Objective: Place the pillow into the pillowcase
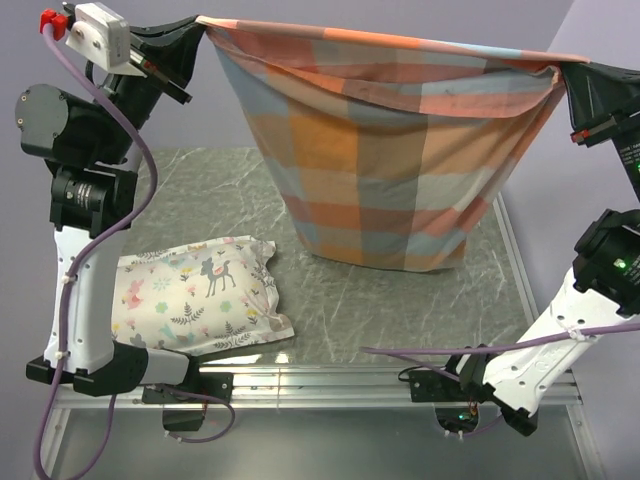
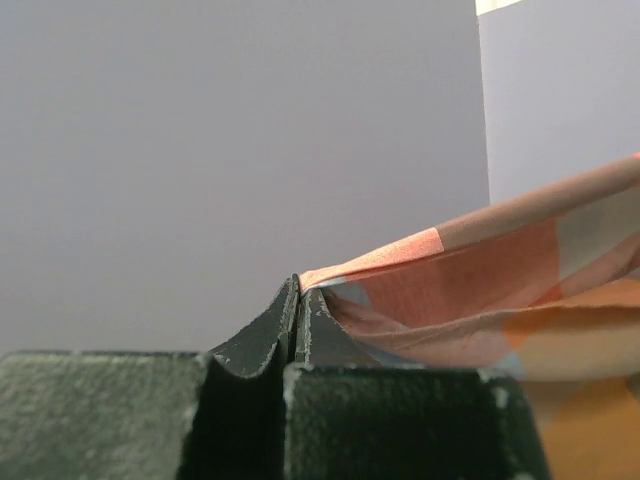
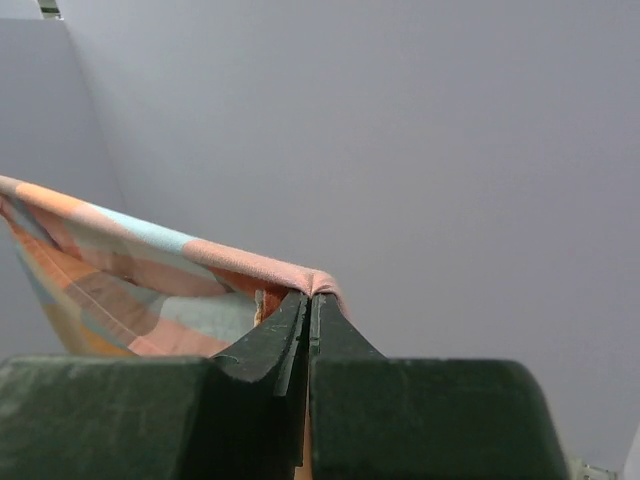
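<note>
The checked orange, peach, grey-blue and cream pillowcase (image 1: 385, 170) hangs high above the table, stretched between both grippers, with its lower end resting on the tabletop. At its upper left corner my left gripper (image 1: 203, 27) is shut on the cloth; the left wrist view shows the fingertips (image 2: 302, 290) pinching the hem of the pillowcase (image 2: 470, 290). My right gripper (image 1: 563, 70) is shut on the upper right corner, where the hem of the pillowcase (image 3: 150, 270) folds over the closed tips of the right gripper (image 3: 312, 297). The pillow is in view.
A white pillow printed with flowers and a deer (image 1: 195, 295) lies on the grey table (image 1: 400, 310) at the near left, beside the left arm (image 1: 85, 200). The right arm (image 1: 560, 330) rises along the table's right edge. A metal rail (image 1: 330, 385) runs along the front.
</note>
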{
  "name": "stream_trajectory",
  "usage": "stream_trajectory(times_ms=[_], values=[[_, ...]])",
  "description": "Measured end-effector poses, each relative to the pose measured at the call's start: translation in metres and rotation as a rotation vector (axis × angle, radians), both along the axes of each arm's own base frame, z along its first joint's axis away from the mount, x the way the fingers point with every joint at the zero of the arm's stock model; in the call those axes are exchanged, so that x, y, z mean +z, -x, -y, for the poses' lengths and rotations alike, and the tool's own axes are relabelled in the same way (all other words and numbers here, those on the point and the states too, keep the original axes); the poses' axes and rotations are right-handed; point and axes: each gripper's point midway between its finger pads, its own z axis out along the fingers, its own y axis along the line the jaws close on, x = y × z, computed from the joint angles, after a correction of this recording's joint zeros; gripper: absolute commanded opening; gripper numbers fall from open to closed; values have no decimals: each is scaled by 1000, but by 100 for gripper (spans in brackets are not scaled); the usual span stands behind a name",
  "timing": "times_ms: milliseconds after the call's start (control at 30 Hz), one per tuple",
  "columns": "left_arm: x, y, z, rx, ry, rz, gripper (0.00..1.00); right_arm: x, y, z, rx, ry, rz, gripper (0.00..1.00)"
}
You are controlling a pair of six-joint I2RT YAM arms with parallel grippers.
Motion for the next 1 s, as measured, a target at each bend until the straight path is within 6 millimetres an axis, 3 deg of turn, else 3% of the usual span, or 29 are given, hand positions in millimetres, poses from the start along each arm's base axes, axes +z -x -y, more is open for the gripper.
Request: stream_trajectory(times_ms=[233, 467, 533, 600, 700, 800, 967, 1000], values=[[15, 16, -6, 4, 29, 23, 0, 16, 35, -23, -39, 67, 109, 0], [67, 57, -28, 51, 101, 184, 0, 55, 82, -49, -108, 130, 325, 0], [71, 58, -29, 53, 111, 211, 0, 54, 77, -44, -108, 122, 334, 0], [67, 53, -25, 37, 108, 220, 0, 41, 56, -28, -95, 76, 279, 0], [37, 18, -5, -22, 72, 151, 0, -4, 3, 3, -74, -5, 136, 0], [-23, -55, 27, -91, 21, -2, 0, -78, -69, 32, -124, -75, -57, 0], [-177, -212, 80, -133, -43, -347, 0, -198, -176, 81, -376, -21, -345, 2], [-212, -241, 91, -136, -57, -408, 0, -219, -194, 90, -425, 7, -393, 19]])
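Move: Each hand already pinches one corner of the pillowcase's raised opening. The pillowcase's middle hangs about 23 cm to the left hand's right, 4 cm back and 32 cm below; from the right hand it lies about 23 cm left, 4 cm ahead and 32 cm below. The deer-print pillow lies some 15 cm to the left hand's left, 9 cm back and 63 cm below. Both hands, still pinching the pillowcase, swing back and up about 10 cm, then forward and down some 40. ##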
